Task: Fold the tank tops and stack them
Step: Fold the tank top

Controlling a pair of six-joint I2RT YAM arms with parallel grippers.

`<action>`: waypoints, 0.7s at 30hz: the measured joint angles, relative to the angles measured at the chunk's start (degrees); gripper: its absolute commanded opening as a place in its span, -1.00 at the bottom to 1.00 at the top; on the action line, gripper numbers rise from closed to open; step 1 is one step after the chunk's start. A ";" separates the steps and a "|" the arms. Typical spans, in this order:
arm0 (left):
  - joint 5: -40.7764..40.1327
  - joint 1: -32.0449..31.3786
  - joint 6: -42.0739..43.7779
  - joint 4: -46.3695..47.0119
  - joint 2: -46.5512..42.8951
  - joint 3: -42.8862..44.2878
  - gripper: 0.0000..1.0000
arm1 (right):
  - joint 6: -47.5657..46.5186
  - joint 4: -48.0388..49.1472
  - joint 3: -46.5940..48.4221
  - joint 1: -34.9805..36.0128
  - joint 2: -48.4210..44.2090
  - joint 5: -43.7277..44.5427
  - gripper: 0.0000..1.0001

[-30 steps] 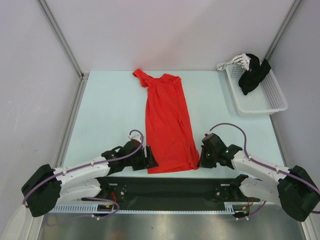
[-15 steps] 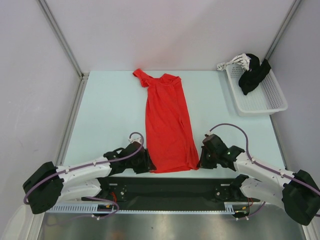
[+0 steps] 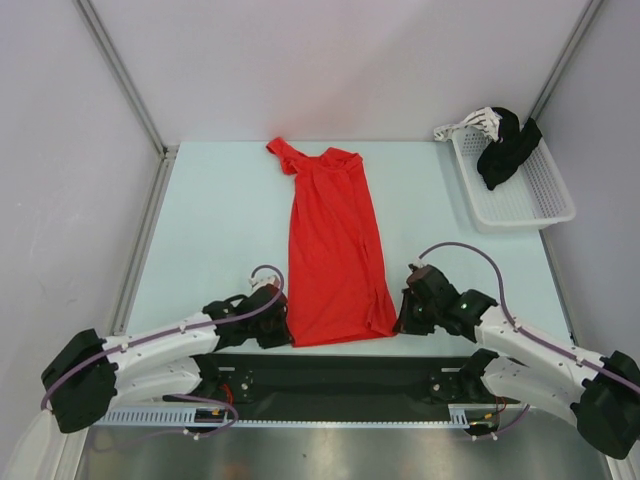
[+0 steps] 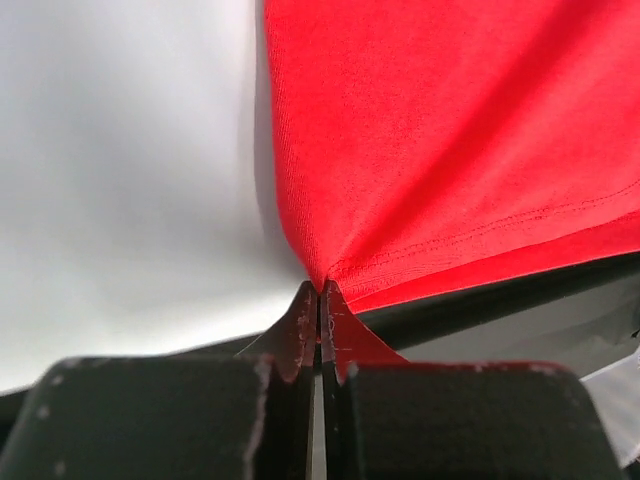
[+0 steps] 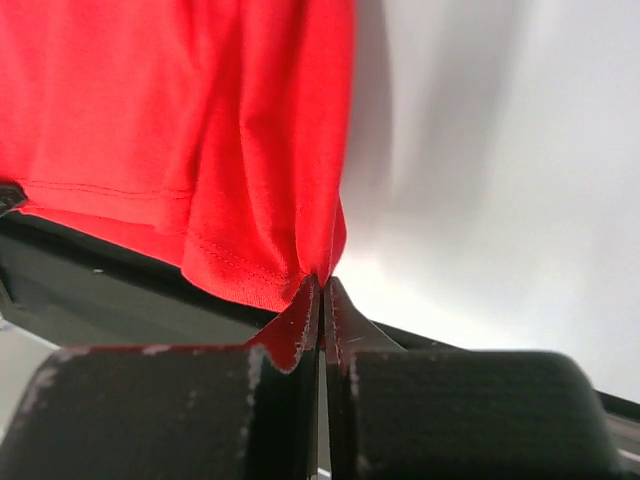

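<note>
A bright red tank top [image 3: 335, 250] lies lengthwise down the middle of the pale table, folded narrow, straps at the far end and hem at the near edge. My left gripper [image 3: 287, 330] is shut on the hem's near left corner; the left wrist view shows the red cloth [image 4: 460, 140] pinched at the closed tips of the left gripper [image 4: 320, 292]. My right gripper [image 3: 398, 322] is shut on the near right corner, and in the right wrist view the red fabric [image 5: 180, 130] bunches into the closed tips of the right gripper [image 5: 321, 282].
A white mesh basket [image 3: 530, 205] stands at the far right with a black garment [image 3: 505, 148] and a white item [image 3: 478, 123] in it. White walls close the table in on three sides. A black base strip [image 3: 340, 375] runs along the near edge.
The left gripper has moved in to the hem's near left corner and shut on it. The right gripper stayed shut on the right corner, shifting only slightly.
</note>
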 measured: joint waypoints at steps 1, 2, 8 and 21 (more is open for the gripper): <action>-0.48 0.00 0.35 -1.86 -0.98 0.55 -0.99 | -0.37 -0.46 1.09 0.07 0.04 0.24 -1.00; -1.36 0.09 0.81 -4.17 -1.77 1.75 -0.99 | -0.85 -1.01 2.38 0.07 0.37 0.48 -1.00; -4.04 4.74 6.27 -8.96 0.98 10.97 -0.99 | -4.96 -1.44 12.20 -1.42 7.82 1.42 -1.00; -4.72 20.00 19.47 -7.15 17.64 29.00 -0.99 | -14.62 1.66 35.52 -11.45 32.96 0.44 -1.00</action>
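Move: Both hands pinch the tank top's near hem, the left at its left corner and the right about 24 cm to the right at the other. The shoulder end lies some 50 cm ahead of the left hand and 8 cm to its right, and about 47 cm ahead of the right hand, 16 cm to its left. A loose strap flap sits about 52 cm ahead of the left hand, 5 cm left; the basket is roughly 43 cm ahead of the right, 35 cm right. Keep both grippers shut on the hem corners and lift them together off the near table edge, then carry them forward over the cloth towards the shoulder end, still climbing gently: about 16 cm forward and 7 to 8 cm up. Let both wrists tilt some 10 degrees so the fingertips swing forward. ##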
